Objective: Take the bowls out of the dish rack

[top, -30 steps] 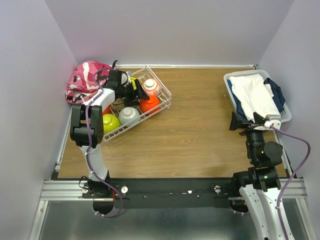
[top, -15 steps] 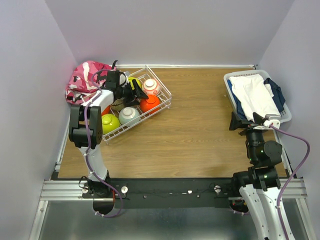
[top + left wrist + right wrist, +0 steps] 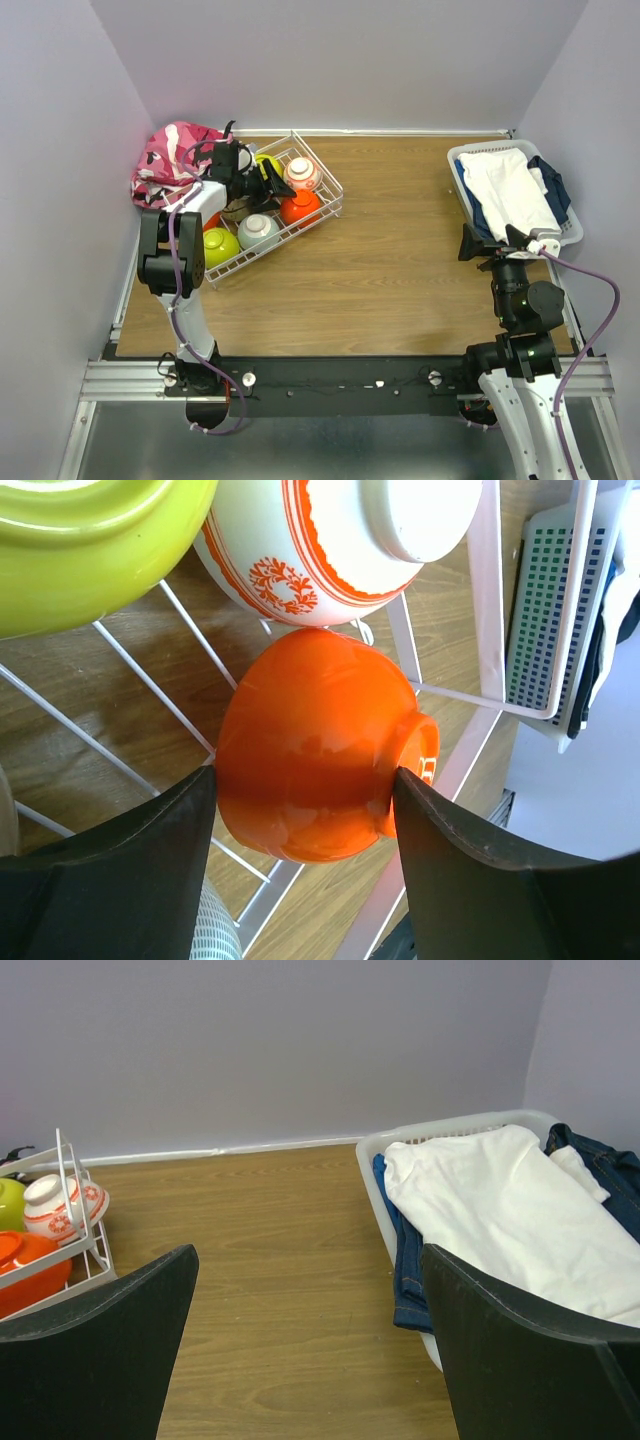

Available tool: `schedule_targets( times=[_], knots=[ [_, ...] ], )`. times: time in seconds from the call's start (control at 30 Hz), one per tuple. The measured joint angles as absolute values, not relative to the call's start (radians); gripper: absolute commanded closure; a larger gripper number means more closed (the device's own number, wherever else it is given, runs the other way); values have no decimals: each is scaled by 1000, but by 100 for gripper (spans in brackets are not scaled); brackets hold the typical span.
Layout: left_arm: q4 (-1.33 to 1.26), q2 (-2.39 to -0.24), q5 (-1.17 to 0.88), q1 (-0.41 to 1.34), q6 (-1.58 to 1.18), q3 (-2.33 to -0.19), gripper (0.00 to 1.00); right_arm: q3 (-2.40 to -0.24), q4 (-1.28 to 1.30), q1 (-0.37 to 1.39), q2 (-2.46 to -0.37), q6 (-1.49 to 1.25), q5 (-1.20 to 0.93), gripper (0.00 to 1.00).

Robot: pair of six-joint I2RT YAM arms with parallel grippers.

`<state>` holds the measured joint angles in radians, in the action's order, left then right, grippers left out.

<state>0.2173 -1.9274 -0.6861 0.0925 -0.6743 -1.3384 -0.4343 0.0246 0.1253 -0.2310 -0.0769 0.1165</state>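
The white wire dish rack stands at the table's back left with several bowls upside down in it. My left gripper reaches into it from the left and is shut on an orange bowl, one finger against the bowl's side and the other at its foot ring. Beside that bowl are a white bowl with red pattern and a lime-green bowl. From above I also see a pale teal bowl and another lime-green bowl. My right gripper hangs open over bare wood, far from the rack.
A pink camouflage bag lies against the left wall behind the rack. A white plastic basket of clothes stands at the back right, just beyond my right gripper. Purple walls close in the table on three sides.
My left gripper's jaws have closed in on the orange bowl, and its wrist has shifted slightly. The right arm has not moved.
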Motion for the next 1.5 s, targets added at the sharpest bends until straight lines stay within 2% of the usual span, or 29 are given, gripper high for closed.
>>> schedule_targets(
  times=[0.47, 0.5, 0.57, 0.9, 1.5],
  knots=[
    [360, -1842, -624, 109, -608, -1348, 51, -434, 25, 125, -232, -76, 116, 0],
    [370, -1831, -614, 109, -600, -1348, 55, -434, 25, 125, -233, -76, 115, 0],
    [393, -1800, -593, 112, -582, -1348, 56, -434, 25, 125, -238, -76, 109, 0],
    [429, -1702, -479, 143, -485, -1348, 55, -441, 32, 125, -281, -73, 34, 0],
    [454, -1487, -115, 357, -227, -1332, 54, -711, 192, 125, -584, -172, 1, 0]
  ],
)
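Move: The orange bowl is already between my left fingers, still down in the rack. From my left hand, the patterned bowl is about 7 cm straight ahead, the lime bowl some 8 cm ahead and 7 cm to the left, and the pale blue bowl roughly 5 cm back and 9 cm to the left, all near finger height. From my empty right hand, the orange bowl is about 18 cm ahead, 40 cm to the left and 17 cm below. Keeping the orange bowl pinched between rim and foot, I ease my left hand back, then lift it more steeply, some 11 cm up and 5 cm back in all, rolling it about 40 degrees with its left side rising as the fingers swing more forward. Midway, my open right hand starts forward and left towards the bowl, about 4 cm, tipping down slightly. ##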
